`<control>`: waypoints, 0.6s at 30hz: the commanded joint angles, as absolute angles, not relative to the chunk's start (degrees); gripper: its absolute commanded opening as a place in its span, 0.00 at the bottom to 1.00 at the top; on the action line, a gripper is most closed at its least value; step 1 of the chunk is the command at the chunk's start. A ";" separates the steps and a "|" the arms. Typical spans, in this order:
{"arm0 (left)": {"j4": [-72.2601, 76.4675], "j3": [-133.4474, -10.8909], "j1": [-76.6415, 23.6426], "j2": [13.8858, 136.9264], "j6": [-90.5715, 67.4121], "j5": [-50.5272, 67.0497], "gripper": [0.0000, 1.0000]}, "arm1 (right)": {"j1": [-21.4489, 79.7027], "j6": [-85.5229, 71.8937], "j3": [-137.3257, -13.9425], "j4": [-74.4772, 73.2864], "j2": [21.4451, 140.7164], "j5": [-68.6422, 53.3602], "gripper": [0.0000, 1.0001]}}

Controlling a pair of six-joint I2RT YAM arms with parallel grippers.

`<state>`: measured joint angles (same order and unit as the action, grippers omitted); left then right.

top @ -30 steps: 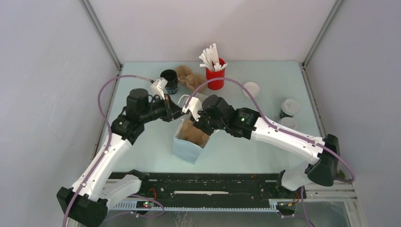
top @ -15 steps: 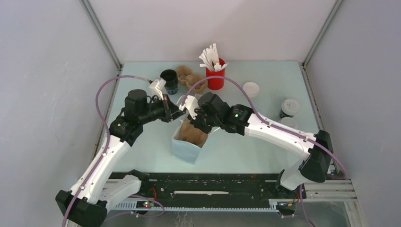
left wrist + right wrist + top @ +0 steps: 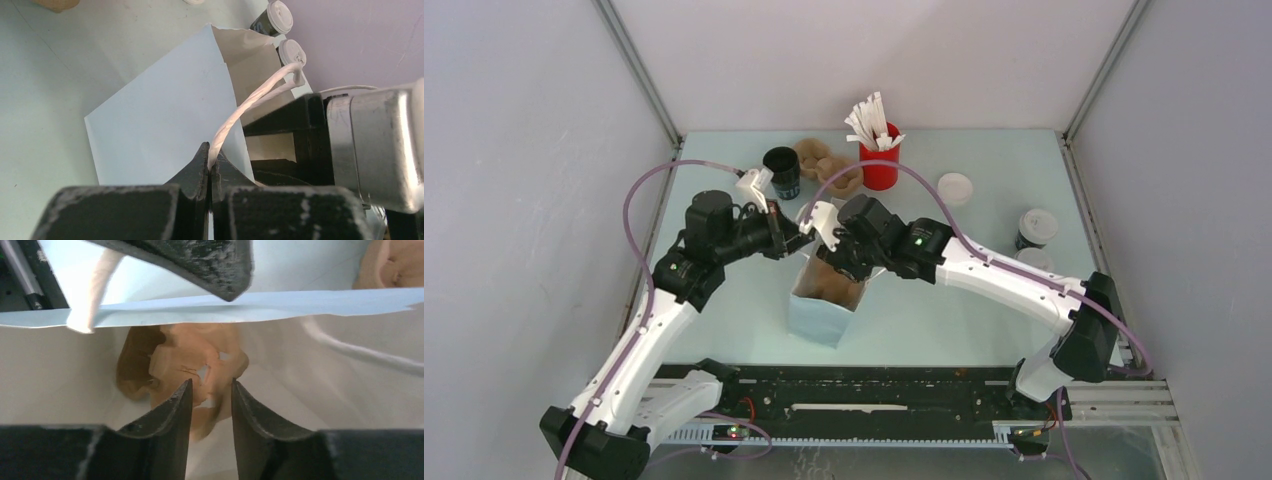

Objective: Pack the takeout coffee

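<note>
Two takeout coffee cups, dark with white lids, stand at the right table edge [image 3: 1036, 227] [image 3: 1031, 258]; the left wrist view shows them past the bag [image 3: 278, 15] [image 3: 292, 51]. A light blue paper bag [image 3: 817, 318] stands open in the middle. My left gripper [image 3: 801, 237] [image 3: 210, 161] is shut on the bag's white twisted handle [image 3: 250, 102], holding it up. My right gripper [image 3: 832, 265] [image 3: 210, 390] reaches into the bag mouth, jaws open a little. A brown cardboard cup carrier [image 3: 180, 360] lies in the bag just beyond its fingertips; I cannot tell whether they touch it.
At the back stand a lidless black cup [image 3: 781, 170], a second brown carrier [image 3: 829, 165] and a red holder of white stirrers [image 3: 880, 160]. A loose white lid [image 3: 955, 187] lies to the right of the holder. Grey walls close in on three sides.
The right gripper has opened, letting go of the brown carrier inside the bag, and its arm has shifted slightly left. The left gripper still holds the handle.
</note>
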<state>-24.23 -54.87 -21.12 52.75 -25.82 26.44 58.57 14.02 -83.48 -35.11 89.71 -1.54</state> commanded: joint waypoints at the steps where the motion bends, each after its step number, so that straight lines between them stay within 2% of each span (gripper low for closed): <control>1: -23.96 -55.42 -20.92 51.19 -24.18 25.73 0.00 | 58.87 13.58 -87.87 -35.47 90.50 8.63 0.59; 2: -23.99 -55.33 -20.92 50.97 -24.16 25.50 0.00 | 58.97 12.93 -89.22 -36.12 90.87 13.41 0.73; 3: -24.08 -55.11 -20.92 50.79 -24.09 25.37 0.00 | 59.08 12.39 -91.13 -37.22 91.25 17.92 0.81; 6: -24.24 -54.47 -20.92 50.14 -24.24 24.55 0.00 | 59.19 10.21 -100.59 -41.85 92.37 27.09 0.91; 12: -24.81 -54.71 -20.92 49.57 -24.94 24.24 0.00 | 60.39 5.89 -118.29 -52.68 93.86 32.59 0.95; 18: -24.62 -54.82 -20.92 49.30 -26.04 24.98 0.00 | 60.16 -2.62 -121.98 -60.96 93.49 27.51 0.95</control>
<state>-24.86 -54.76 -21.12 50.46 -25.50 24.60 59.81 5.67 -120.05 -51.79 92.92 28.23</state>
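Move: The tan carrier inside the paper bag lies just below the right fingertips, about 2 cm back, level sideways and some 8 cm down. Beyond the bag, the spare carrier is roughly 30 cm ahead of the right hand and 1 cm left, and the red straw cup some 29 cm ahead and 10 cm right, both lower. From the left hand, the carrier in the bag is about 5 cm back, 5 cm right and 14 cm down. Forward about 5 cm at first, then fast and steeply up, the right hand comes out of the bag's mouth, away from the carrier, some 20 cm higher in all and drifting about 5 cm right. Its fingers go on spreading to wide open, while the wrist swings roughly 30 degrees clockwise and the fingertips level out. The left hand keeps its pinch on the bag's handle, nearly still. ##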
